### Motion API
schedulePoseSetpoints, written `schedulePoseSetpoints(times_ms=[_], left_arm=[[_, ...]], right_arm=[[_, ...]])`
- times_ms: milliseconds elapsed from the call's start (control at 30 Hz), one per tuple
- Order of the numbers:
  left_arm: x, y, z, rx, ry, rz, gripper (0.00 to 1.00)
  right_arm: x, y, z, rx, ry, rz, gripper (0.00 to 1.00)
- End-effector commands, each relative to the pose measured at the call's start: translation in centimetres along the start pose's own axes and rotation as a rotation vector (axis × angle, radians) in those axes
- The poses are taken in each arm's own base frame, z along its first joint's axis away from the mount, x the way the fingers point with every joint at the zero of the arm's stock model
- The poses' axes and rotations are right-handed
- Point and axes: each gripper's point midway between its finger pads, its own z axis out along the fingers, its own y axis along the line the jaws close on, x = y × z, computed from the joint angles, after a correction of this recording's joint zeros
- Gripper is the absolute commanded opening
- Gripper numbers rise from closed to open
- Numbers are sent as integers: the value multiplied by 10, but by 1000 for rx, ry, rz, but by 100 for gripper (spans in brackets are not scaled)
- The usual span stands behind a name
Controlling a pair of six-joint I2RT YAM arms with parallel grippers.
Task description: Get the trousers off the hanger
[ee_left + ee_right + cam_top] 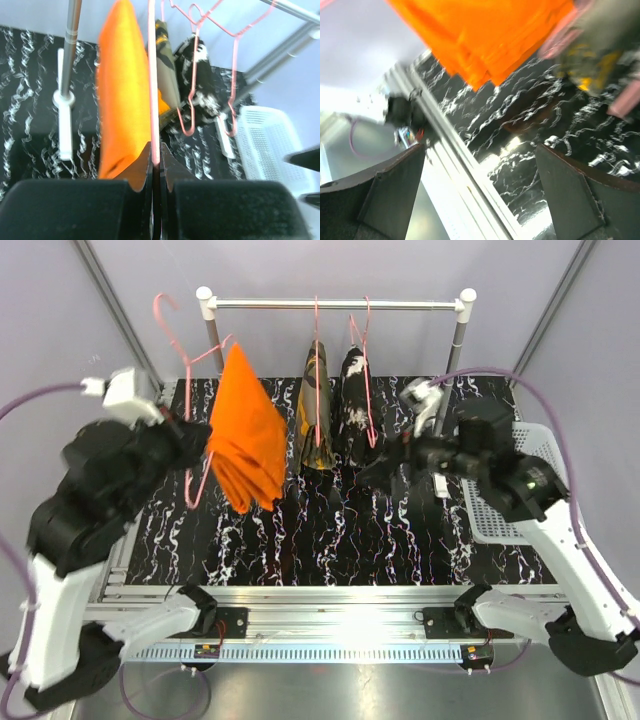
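Note:
The bright orange trousers (pixel 246 442) drape over a pink hanger (pixel 186 380) that is off the rail and tilted left. My left gripper (pixel 196 445) is shut on that hanger's wire (pixel 153 100), beside the orange cloth (pixel 122 90). The camouflage trousers (pixel 316 410) and the black-and-white trousers (pixel 353 405) hang on pink hangers from the rail (pixel 335 304). My right gripper (pixel 385 468) is open and holds nothing. It sits right of the orange trousers, its fingers (pixel 395 185) spread wide over the table.
A white mesh basket (pixel 500 505) stands at the table's right edge. The rack's posts (pixel 212 335) rise at the back on white feet. The black marbled tabletop (pixel 340 530) lies under the clothes, with a metal rail along its front edge (pixel 330 595).

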Motion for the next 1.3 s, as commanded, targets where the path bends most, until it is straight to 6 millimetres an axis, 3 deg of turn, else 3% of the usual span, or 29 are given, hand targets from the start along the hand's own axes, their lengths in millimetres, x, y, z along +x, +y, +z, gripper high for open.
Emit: schedulePoseSetpoints(times_ms=[0, 33, 167, 233, 267, 300, 400, 467, 567, 667, 900, 1267], left_arm=[[-41, -21, -36, 171, -205, -157, 0], [-35, -20, -40, 184, -197, -181, 0], [-29, -14, -58, 215, -210, -235, 0], [-33, -12, -66, 217, -229, -268, 0], [-34, -11, -68, 216, -234, -274, 0], [-38, -11, -71, 213, -244, -286, 0], [-48, -10, -77, 205, -268, -306, 0], [-53, -12, -76, 208, -278, -313, 0], [-62, -16, -78, 220, -297, -326, 0], [-71, -19, -80, 234, -323, -343, 0], [-90, -25, -86, 278, -397, -432, 0], [-122, -33, -93, 309, -478, -519, 0]], right_arm=[[0, 39, 14, -50, 21, -170, 100], [-3, 32, 22, 20, 4, -175, 100], [-3, 65, 60, -7, -66, -195, 99], [7, 82, 75, 22, -96, -225, 99], [-3, 90, 81, 30, -162, -223, 100], [7, 91, 92, 87, -175, -224, 99], [8, 98, 114, 132, -262, -183, 100], [9, 112, 124, 113, -304, -165, 99], [29, 117, 151, 144, -285, -195, 100], [35, 128, 169, 114, -314, -207, 99], [61, 112, 199, 190, -333, -202, 99], [92, 121, 239, 183, -318, -243, 99]])
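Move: The hanger's pink wire is already pinched in my left hand, with the orange trousers hanging about 12 cm ahead, 5 cm right and some 6 cm below it. From my open right hand they are roughly 12 cm ahead and 21 cm left, a touch higher. The camouflage trousers hang 24 cm ahead of my right hand, 10 cm left and 10 cm lower; the black-and-white ones are level with those, only 2 cm left. I sweep my right hand about 25 cm left and lower it 13 cm to the hem of the orange trousers, fingers wide open and tips tilting up some 20 degrees towards level. My left hand keeps its pinch on the hanger, draws back and down first, then lifts about 7 cm while rolling its left side down. ##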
